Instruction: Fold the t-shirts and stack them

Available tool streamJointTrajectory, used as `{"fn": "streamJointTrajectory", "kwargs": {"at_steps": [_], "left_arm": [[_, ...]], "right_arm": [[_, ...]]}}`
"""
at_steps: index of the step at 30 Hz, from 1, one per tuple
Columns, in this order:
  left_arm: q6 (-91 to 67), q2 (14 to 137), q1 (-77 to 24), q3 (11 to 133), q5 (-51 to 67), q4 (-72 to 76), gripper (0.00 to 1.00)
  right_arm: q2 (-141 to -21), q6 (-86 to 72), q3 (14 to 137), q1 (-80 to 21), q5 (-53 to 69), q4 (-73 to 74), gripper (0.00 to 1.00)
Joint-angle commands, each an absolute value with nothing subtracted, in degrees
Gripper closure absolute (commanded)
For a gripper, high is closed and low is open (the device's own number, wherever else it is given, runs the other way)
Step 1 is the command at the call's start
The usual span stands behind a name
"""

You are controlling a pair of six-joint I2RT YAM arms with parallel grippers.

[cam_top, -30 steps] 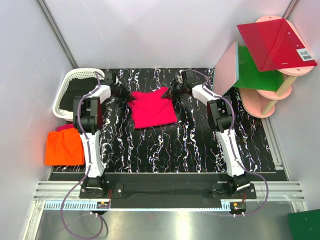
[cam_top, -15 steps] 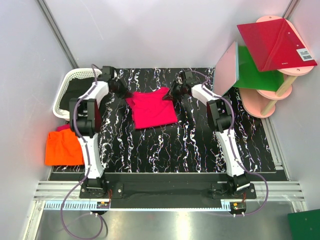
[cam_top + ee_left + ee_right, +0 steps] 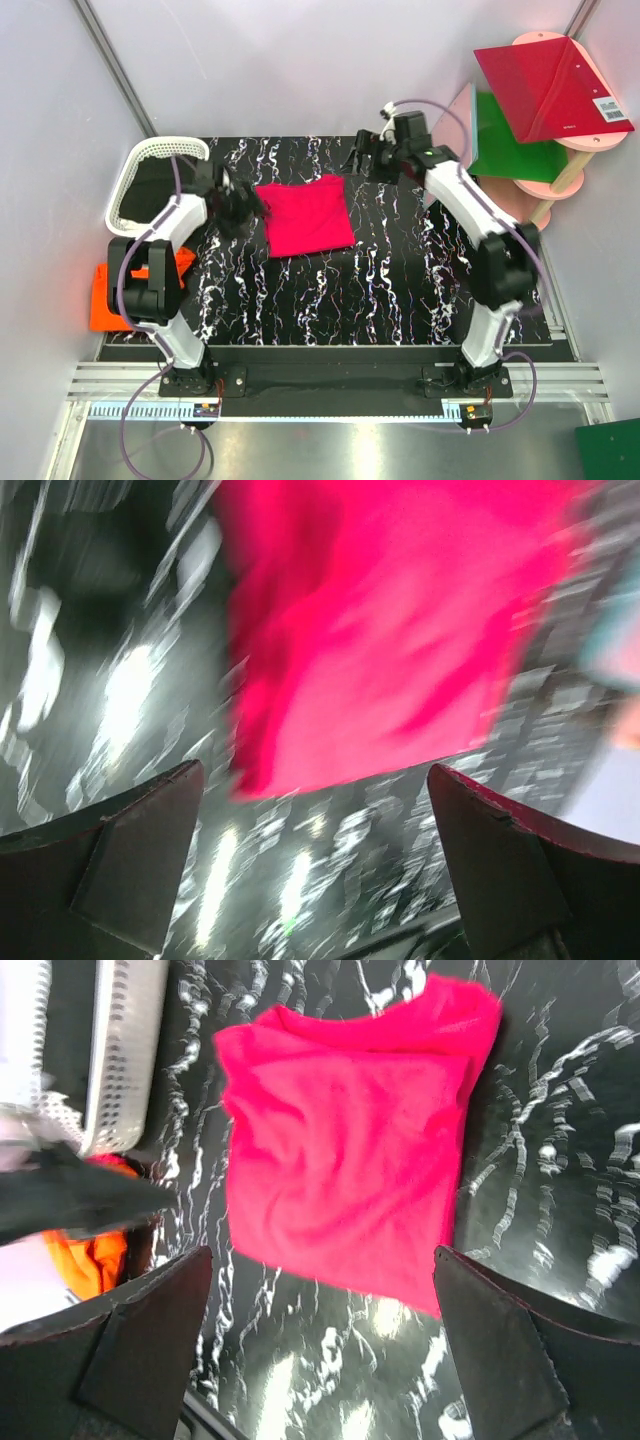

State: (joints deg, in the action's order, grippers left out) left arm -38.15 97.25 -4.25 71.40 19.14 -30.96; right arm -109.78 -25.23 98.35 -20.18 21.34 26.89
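The hot pink t-shirt (image 3: 305,216) lies folded into a rough square on the black marbled mat, with no gripper on it. My left gripper (image 3: 245,208) hovers open just beyond its left edge; the left wrist view, blurred, shows the pink t-shirt (image 3: 390,630) ahead of the spread fingers (image 3: 120,870). My right gripper (image 3: 362,162) hangs open over the mat, off the shirt's far right corner, and looks down on the pink t-shirt (image 3: 340,1160) past empty fingers (image 3: 530,1360). The orange t-shirt (image 3: 103,300) lies on the mat, at its left edge, partly hidden by the left arm.
A white mesh basket (image 3: 140,170) stands at the far left corner, also seen as the basket (image 3: 125,1050) in the right wrist view. Stiff red (image 3: 550,90) and green (image 3: 515,150) panels rest on a pink stand at the far right.
Both grippers have let go of the pink t-shirt's far corners and opened. The left arm has pulled back to the left. The right arm has lifted and swung away to the right.
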Motion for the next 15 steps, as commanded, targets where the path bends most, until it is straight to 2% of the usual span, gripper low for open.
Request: {"fn": "streamJointTrajectory", "kwargs": {"at_steps": [1,8,15], "left_arm": [[-38.23,96.76,-5.89,65.40,13.72,-33.49,0.01],[-38.67,100.36,-7.03,63.54,12.48,-31.99,0.01],[-40.43,110.19,-10.10,68.89,13.27,-29.01,0.01]], "right_arm": [[-99.16,-17.93,90.81,-20.21,14.86,31.55,0.00],[-93.61,-19.95,79.91,-20.21,15.99,31.64,0.00],[-91.41,-20.48,78.22,-20.21,16.17,31.55,0.00]]}}
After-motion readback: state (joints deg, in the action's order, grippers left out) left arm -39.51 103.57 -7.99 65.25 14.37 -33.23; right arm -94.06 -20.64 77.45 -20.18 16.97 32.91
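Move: Just off the folded pink t-shirt's far edge, both hands hang open. Its near-left corner lies about 8 cm back, 3 cm right and 9 cm below the left hand; the orange t-shirt is some 18 cm back and 32 cm left of that hand, the white basket about 12 cm ahead and 27 cm left. From the right hand, the pink t-shirt's near-right corner is roughly 11 cm back, 1 cm left and 18 cm down. Dropping about 8 cm while drawing back some 6 cm, the left hand comes down beside the pink t-shirt's near-left corner, tipping its fingers steeper and easing slightly forward again at the end. The right hand pulls back about 9 cm and 5 cm to the right, first rising, then sinking towards the level of the near-right corner. Both stay wide open; no contact is visible. ##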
